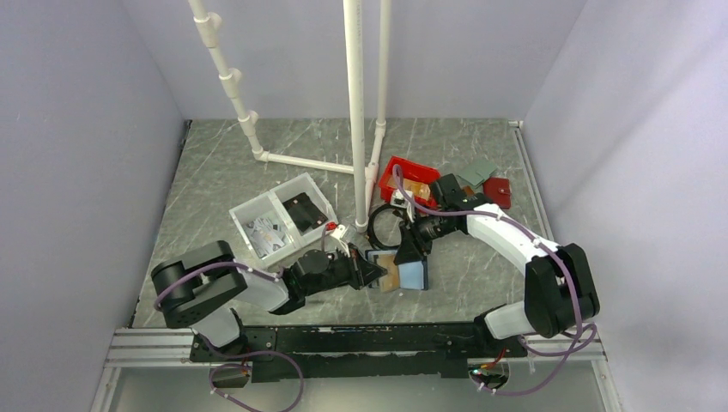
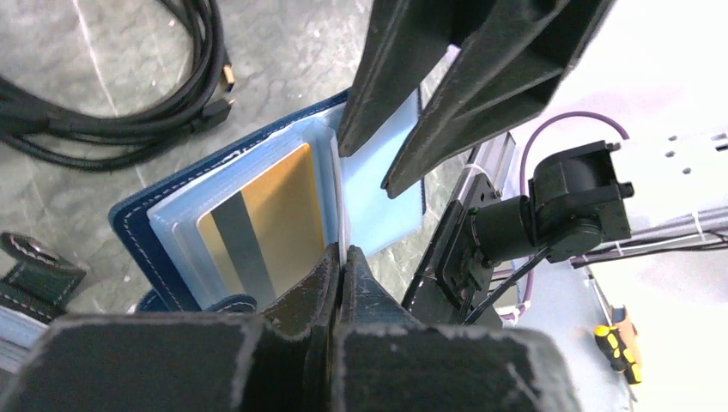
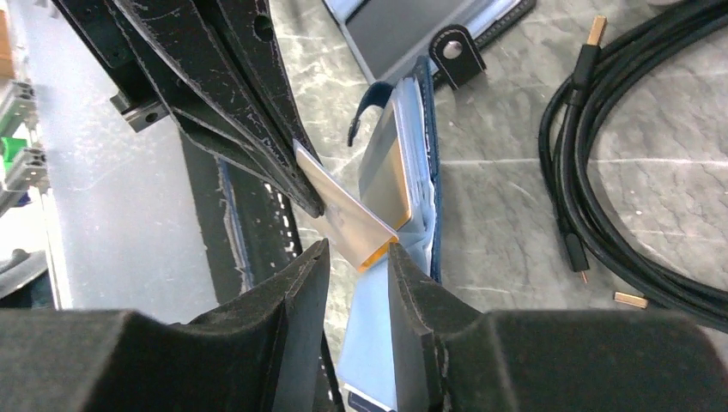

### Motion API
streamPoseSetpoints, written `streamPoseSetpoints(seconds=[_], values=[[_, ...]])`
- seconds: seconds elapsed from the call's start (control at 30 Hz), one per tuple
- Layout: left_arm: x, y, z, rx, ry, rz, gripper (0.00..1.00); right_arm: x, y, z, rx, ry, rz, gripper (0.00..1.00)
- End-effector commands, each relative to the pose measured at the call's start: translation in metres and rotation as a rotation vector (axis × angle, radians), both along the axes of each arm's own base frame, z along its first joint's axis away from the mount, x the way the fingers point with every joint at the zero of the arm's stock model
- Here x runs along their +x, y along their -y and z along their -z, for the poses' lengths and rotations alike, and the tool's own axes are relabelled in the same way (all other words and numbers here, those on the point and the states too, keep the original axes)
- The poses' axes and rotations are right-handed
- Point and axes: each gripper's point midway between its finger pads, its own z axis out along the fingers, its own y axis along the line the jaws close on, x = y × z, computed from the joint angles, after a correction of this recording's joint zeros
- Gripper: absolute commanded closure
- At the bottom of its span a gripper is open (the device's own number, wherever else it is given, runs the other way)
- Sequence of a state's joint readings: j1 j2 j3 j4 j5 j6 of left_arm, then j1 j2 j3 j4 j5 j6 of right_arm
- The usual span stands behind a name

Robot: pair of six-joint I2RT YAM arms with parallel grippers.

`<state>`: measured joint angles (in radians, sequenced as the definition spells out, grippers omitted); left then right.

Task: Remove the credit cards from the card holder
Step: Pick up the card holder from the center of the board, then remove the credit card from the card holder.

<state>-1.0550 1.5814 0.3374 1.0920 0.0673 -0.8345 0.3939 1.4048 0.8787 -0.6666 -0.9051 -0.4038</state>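
The navy card holder (image 1: pixel 414 275) lies open on the table between both arms, its light-blue sleeves fanned up (image 2: pixel 129 225) (image 3: pixel 432 172). A gold-orange credit card (image 2: pixel 275 219) with a dark stripe sits in one sleeve. My left gripper (image 1: pixel 372 271) (image 2: pixel 343 257) is shut on the thin edge of a raised sleeve. That sleeve's orange-edged credit card (image 3: pixel 348 221) pokes its corner between the fingertips of my right gripper (image 3: pixel 356 253) (image 1: pixel 410 249). The right gripper stands open around that corner, with a gap on the left side.
A coiled black cable (image 1: pixel 386 225) (image 3: pixel 618 197) lies just behind the holder. A white two-part bin (image 1: pixel 279 221) stands at the left, a red tray (image 1: pixel 410 178) and a dark red wallet (image 1: pixel 497 192) at the back right. White pipes (image 1: pixel 356 112) rise behind. A grey-panelled folio (image 3: pixel 403 26) lies nearby.
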Motion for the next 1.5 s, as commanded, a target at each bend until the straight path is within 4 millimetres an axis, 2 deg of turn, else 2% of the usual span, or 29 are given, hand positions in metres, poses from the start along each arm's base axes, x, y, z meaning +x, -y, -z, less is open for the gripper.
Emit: streamPoseSetpoints(seconds=[0.0, 0.43, 0.87, 1.2, 1.4, 1.47], values=[[-0.002, 0.004, -0.059, -0.123, 0.212, 0.043, 1.00, -0.004, -0.007, -0.034, 0.132, 0.014, -0.048, 0.66], [-0.006, -0.006, -0.091, -0.139, 0.315, 0.048, 1.00, -0.009, -0.003, -0.052, 0.221, -0.014, -0.069, 0.66], [-0.016, 0.000, -0.120, -0.249, 0.365, 0.100, 1.00, -0.026, -0.006, -0.073, 0.329, -0.038, -0.144, 0.67], [-0.020, 0.004, -0.131, -0.298, 0.367, 0.123, 1.00, -0.033, -0.007, -0.081, 0.367, -0.040, -0.173, 0.68], [-0.012, 0.011, -0.125, -0.283, 0.328, 0.095, 1.00, -0.036, -0.007, -0.084, 0.385, -0.036, -0.183, 0.69], [-0.009, 0.014, -0.121, -0.263, 0.312, 0.083, 1.00, -0.036, -0.007, -0.083, 0.385, -0.041, -0.182, 0.73]])
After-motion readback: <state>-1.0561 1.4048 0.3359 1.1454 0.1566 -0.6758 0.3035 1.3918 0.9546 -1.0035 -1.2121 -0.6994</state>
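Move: The blue card holder, one clear sleeve of it already pinched in the shut left gripper, has its middle about 3 cm to the right of that hand, level with it fore and aft, and some 3 cm below. The coiled cable lies about 10 cm ahead of the left hand and 3 cm right; the black card holder is about 10 cm to its left, both some 7 cm down. From the right hand the blue holder's middle is about 2 cm back, 3 cm left and 4 cm below. Keep the left gripper shut on the clear sleeve and raise it about 7 cm, quickly at first and then slowing, rolling the wrist some 15 degrees. Bring the right gripper up alongside, about 5 cm, and back some 3 cm, its fingers tipping up towards level and staying open around the edge of the blue holder's sleeves. ##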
